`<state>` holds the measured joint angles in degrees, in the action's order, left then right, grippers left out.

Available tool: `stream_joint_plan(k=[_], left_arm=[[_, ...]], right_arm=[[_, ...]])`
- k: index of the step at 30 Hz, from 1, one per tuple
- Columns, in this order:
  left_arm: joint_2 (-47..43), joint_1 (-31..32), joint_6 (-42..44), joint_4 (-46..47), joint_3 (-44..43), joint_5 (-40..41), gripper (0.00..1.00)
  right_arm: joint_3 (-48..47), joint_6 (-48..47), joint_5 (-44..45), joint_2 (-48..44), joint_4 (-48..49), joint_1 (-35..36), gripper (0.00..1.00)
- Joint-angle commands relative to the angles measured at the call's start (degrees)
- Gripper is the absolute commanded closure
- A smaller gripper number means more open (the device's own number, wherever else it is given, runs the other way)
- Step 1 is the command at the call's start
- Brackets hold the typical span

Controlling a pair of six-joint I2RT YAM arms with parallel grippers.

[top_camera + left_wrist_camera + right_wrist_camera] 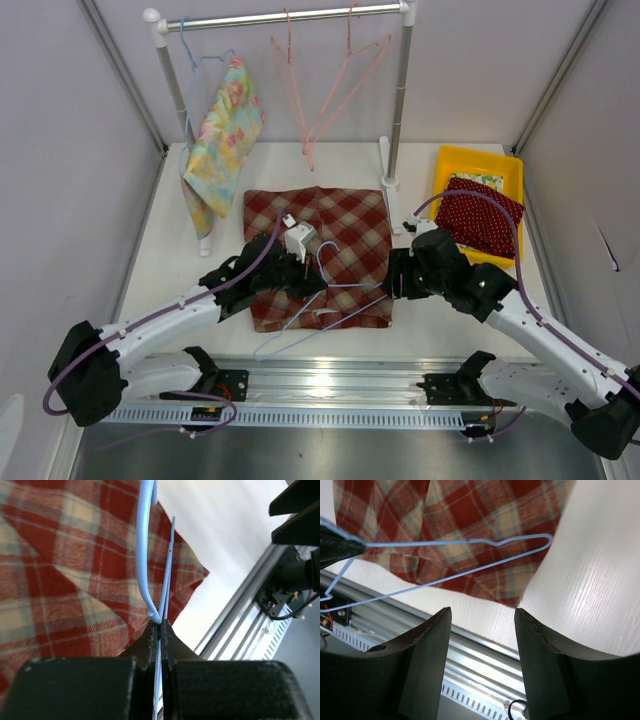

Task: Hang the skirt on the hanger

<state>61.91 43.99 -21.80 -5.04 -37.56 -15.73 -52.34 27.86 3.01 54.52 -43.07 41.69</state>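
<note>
The red plaid skirt (335, 235) lies flat mid-table. A light blue wire hanger (330, 312) is held in the air over its near edge and points toward the front rail. My left gripper (303, 274) is shut on the hanger, pinching the wire at its neck (160, 625), with the skirt (60, 570) under it. My right gripper (393, 276) hovers open just right of the skirt's near right corner. In the right wrist view nothing is between its fingers (482, 615); the hanger (445, 542) and the skirt (470, 510) are ahead of them.
A clothes rack (290, 16) stands at the back with pink hangers (325, 90) and a floral garment (222, 140) on a blue hanger. A yellow bin (478, 160) at the right holds a red dotted garment (485, 215). A metal rail (330, 385) runs along the near edge.
</note>
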Motion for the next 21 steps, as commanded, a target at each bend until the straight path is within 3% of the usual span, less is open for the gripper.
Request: stream_joint_plan(k=[1, 5, 9, 15, 21], left_arm=[[2.33, 0.31, 1.50, 8.63, 0.55, -8.26, 1.00], [4.79, 0.31, 1.15, 12.24, 2.75, -10.20, 1.00], [6.91, 0.40, -0.78, 19.44, 4.16, -17.66, 1.00], [9.37, 0.49, 1.76, 16.82, 3.28, -18.37, 1.00], [7.00, 0.31, 0.62, 20.15, 5.04, -21.54, 1.00]], right_arm=[[0.47, 2.38, 4.81, 0.41, -0.53, 2.77, 0.41], [3.37, 3.78, 6.39, 0.94, 0.44, 5.76, 0.45], [5.93, 4.75, 7.10, 1.55, 1.49, 6.91, 0.45], [6.98, 5.28, 8.33, 2.87, 1.76, 7.44, 0.45], [7.25, 5.89, 8.42, 3.84, 3.08, 7.88, 0.45]])
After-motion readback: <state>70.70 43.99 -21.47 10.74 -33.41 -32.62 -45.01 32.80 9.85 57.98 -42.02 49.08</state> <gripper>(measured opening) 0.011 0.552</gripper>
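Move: The plaid skirt's open waist edge, flat near the table's front edge, has its middle gap about 4 cm back, 1 cm right and 7 cm below the left hand, which already grips the blue hanger by its neck. The waist's right corner lies some 6 cm back, level sideways and 10 cm below the open right hand; the gap is 15 cm left and 4 cm back of that hand, and the hanger's right end is 2 cm right, 1 cm ahead and 5 cm below. The blue hanger, still pinched at the neck, is carried about 4 cm right and 3 cm back over the skirt's waist by the left hand, sinking slightly and turning some 15 degrees clockwise. Down towards the waist's right corner goes the right hand, first easing back 2 cm, then dropping about 6 cm and slowing, fingers still open and tipping slightly. ##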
